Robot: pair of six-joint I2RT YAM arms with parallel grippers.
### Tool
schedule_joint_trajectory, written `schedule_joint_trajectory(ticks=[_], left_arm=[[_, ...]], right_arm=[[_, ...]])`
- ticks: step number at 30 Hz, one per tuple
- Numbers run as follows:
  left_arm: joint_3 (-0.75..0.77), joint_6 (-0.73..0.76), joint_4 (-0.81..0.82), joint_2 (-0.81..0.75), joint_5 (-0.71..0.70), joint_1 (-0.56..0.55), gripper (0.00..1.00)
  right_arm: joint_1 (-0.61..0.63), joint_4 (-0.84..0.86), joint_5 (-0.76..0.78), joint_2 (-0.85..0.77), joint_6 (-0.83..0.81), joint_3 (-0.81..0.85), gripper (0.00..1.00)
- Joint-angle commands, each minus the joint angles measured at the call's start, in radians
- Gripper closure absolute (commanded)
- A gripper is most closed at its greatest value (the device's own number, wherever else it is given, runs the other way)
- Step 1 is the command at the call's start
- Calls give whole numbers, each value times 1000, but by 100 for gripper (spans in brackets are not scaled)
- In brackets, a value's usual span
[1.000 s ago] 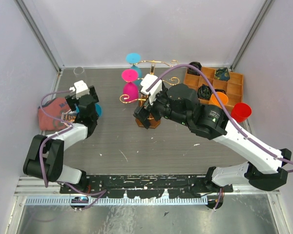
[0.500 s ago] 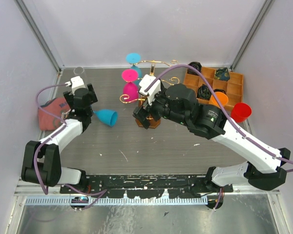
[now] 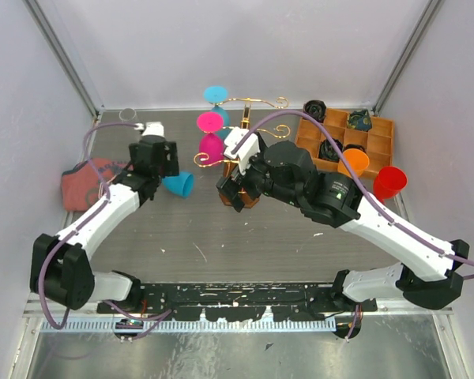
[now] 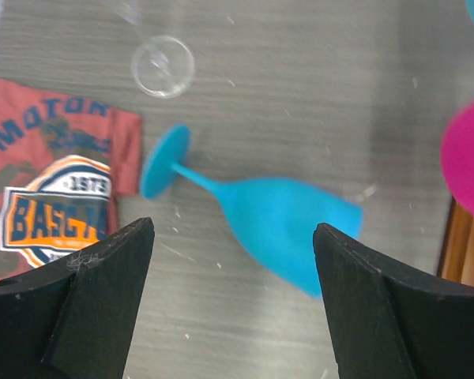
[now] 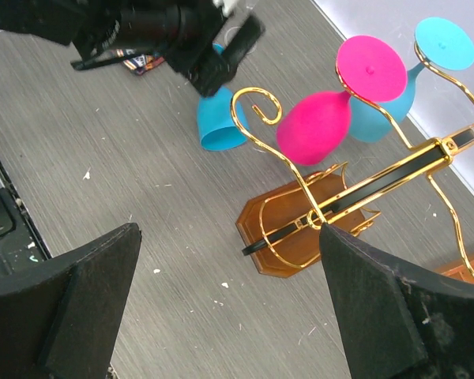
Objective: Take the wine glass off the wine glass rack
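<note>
The gold wire wine glass rack [image 3: 257,101] stands at the back middle on its brown base [image 5: 296,233]. A pink wine glass [image 5: 316,126] and a blue one [image 5: 383,114] hang upside down from its arms. Another blue wine glass [image 4: 288,221] lies on its side on the table left of the rack [image 3: 178,185]. My left gripper [image 4: 233,229] hovers open above that lying glass, touching nothing [image 3: 163,162]. My right gripper [image 5: 229,233] is open in front of the rack's base, nothing between its fingers [image 3: 231,189].
A compartmented orange-brown tray [image 3: 381,126] at the back right holds dark items and an orange cup [image 3: 353,162]. A red cup [image 3: 389,181] stands beside it. A clear glass [image 4: 163,66] and a red printed T-shirt [image 4: 55,189] lie at the left.
My left gripper is still open and has moved up and to the right. The right arm has barely moved.
</note>
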Motion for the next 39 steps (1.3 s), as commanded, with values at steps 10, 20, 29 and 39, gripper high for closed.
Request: schedule_joint_trajectory(ticks=[10,20,29,39], left_arm=[[110,62,-107,263,-40,-158,11],[231,84,-184,436,-84,-158,47],[201,40,-256,287,-110,-156,100],[215,34,-352,172,-69,-121,100]], right_arm=[[-13,39,50,-119,-3,-31,0],[-18,31,107,-139,-15,-36,0],[-24,34,115,-145,-25,-46,0],[-25,46,98,-145,-16,-52,0]])
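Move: The blue wine glass lies on its side, its middle about 7 cm ahead of the open left hand, 1 cm to the right and some 11 cm below, its mouth facing right and back. The clear glass stands about 20 cm ahead and 8 cm left; the red shirt lies 5 cm ahead, 20 cm left; the pink glass hangs on the rack about 7 cm ahead, 16 cm right. From the right hand, the blue glass is some 22 cm ahead, 22 cm left and 29 cm below. The open left hand dips about 9 cm while swinging some 6 cm right to the near side of the blue glass's mouth, its fingers tipping down and its left side rolling up by some 15 degrees each; it shuts fully on the thin rim wall and then, keeping that pinch, rises about 6 cm, easing a little back and left. Meanwhile the empty, open right hand draws off 4 to 5 cm to the right and slightly up, away from the blue glass. ##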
